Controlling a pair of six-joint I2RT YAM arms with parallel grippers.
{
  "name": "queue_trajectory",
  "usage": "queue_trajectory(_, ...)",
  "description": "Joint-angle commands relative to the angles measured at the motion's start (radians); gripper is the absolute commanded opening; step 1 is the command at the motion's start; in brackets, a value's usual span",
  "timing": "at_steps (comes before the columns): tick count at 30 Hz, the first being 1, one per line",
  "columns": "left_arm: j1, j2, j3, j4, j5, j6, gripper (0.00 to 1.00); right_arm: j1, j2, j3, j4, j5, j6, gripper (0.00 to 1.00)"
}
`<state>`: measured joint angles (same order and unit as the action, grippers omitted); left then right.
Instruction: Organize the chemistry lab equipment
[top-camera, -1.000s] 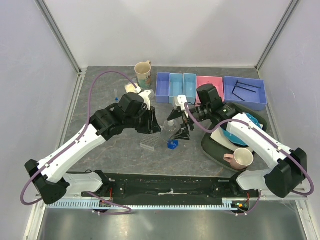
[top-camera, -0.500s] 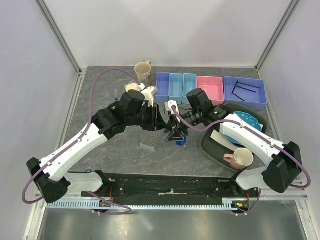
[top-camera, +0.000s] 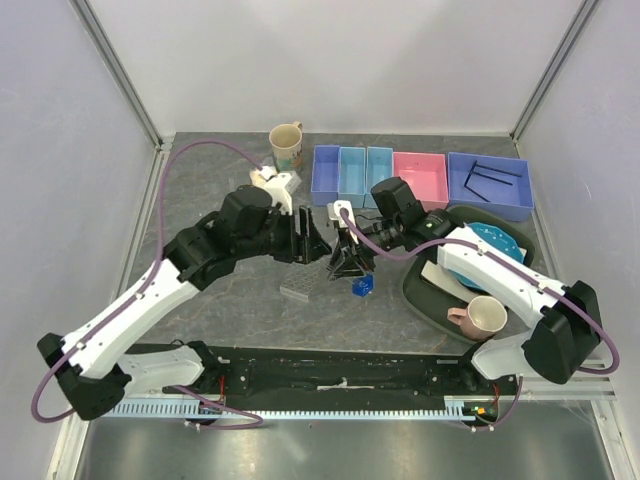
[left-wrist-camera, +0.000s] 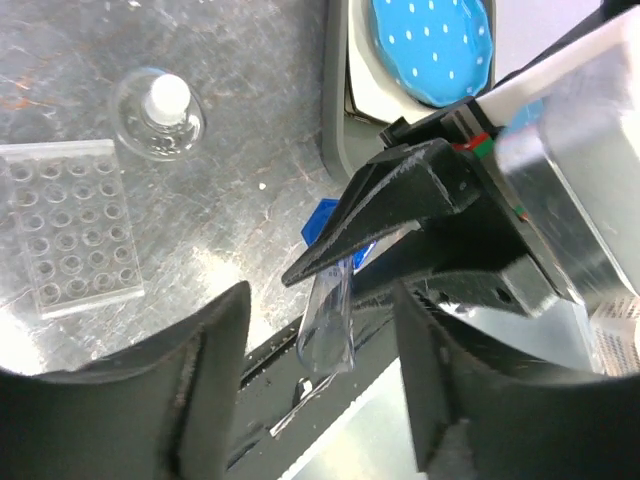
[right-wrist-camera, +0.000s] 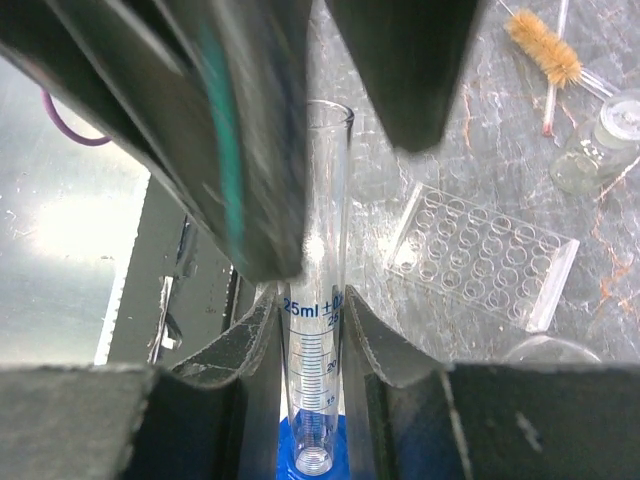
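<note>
A clear 25 ml graduated cylinder (right-wrist-camera: 318, 330) with a blue base (top-camera: 362, 285) is held off the table at mid-table. My right gripper (right-wrist-camera: 315, 345) is shut on its marked barrel, one finger on each side. In the left wrist view the cylinder's (left-wrist-camera: 330, 320) open end hangs between my left gripper's (left-wrist-camera: 320, 400) spread fingers without touching either. That left gripper (top-camera: 318, 240) is open, just left of the right gripper (top-camera: 348, 260). A clear tube rack (left-wrist-camera: 70, 225) and a white-stoppered flask (left-wrist-camera: 160, 105) lie on the table beside them.
Blue bins (top-camera: 350, 172), a pink bin (top-camera: 420, 178) and a blue bin holding black wire pieces (top-camera: 490, 185) line the back. A cream mug (top-camera: 287, 145) stands behind. The blue dotted plate (top-camera: 490, 240) and a pink mug (top-camera: 480, 318) sit at right. A brush (right-wrist-camera: 545, 45) lies near the flask.
My right gripper moved left and shut on the cylinder. My left gripper, which held it, opened and rose a little.
</note>
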<state>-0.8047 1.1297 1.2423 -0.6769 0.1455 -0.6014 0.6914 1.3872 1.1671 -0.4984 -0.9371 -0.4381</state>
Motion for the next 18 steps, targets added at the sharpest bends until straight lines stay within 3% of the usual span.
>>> queue_trajectory(1, 0.025, -0.114, 0.034, 0.034, -0.144, 0.041, 0.72, -0.029, 0.010, 0.014, -0.006, 0.011, 0.012, 0.15)
queue_trajectory(4, 0.047, -0.182, 0.055, 0.020, -0.268, 0.101, 0.83, -0.093, 0.019, 0.022, -0.003, 0.026, 0.018, 0.15)
queue_trajectory(9, 0.059, -0.271, 0.020, 0.025, -0.460, 0.248, 0.88, -0.216, 0.068, 0.086, -0.003, 0.116, 0.065, 0.15)
queue_trajectory(12, 0.059, -0.317, -0.082, 0.048, -0.602, 0.348, 0.93, -0.326, 0.143, 0.186, -0.006, 0.213, 0.104, 0.16)
queue_trajectory(18, 0.061, -0.354, -0.294, 0.108, -0.655, 0.431, 0.95, -0.498, 0.344, 0.399, -0.012, 0.339, 0.116, 0.15)
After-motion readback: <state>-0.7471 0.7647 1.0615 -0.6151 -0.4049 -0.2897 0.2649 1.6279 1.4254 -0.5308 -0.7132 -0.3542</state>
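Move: The right hand holds the graduated cylinder, and the pink bin lies about 28 cm ahead of it, 18 cm to its right and some 18 cm down. The light-blue bin stands 29 cm ahead and 9 cm right, the white-stoppered flask 12 cm ahead and 2 cm left. For the left hand, the small glass vial is roughly 18 cm ahead, 13 cm left and 25 cm down; the well plate lies 7 cm ahead and 4 cm left. Forward and to the right, gathering speed, the right hand carries the cylinder about 22 cm almost level towards the pink bin, swinging clockwise with its grip kept. The already part-open left fingers spread wide around the cylinder's upper end and leave leftward some 14 cm, slightly forward, rising then dipping, while the wrist turns counter-clockwise and tips the fingers up. ##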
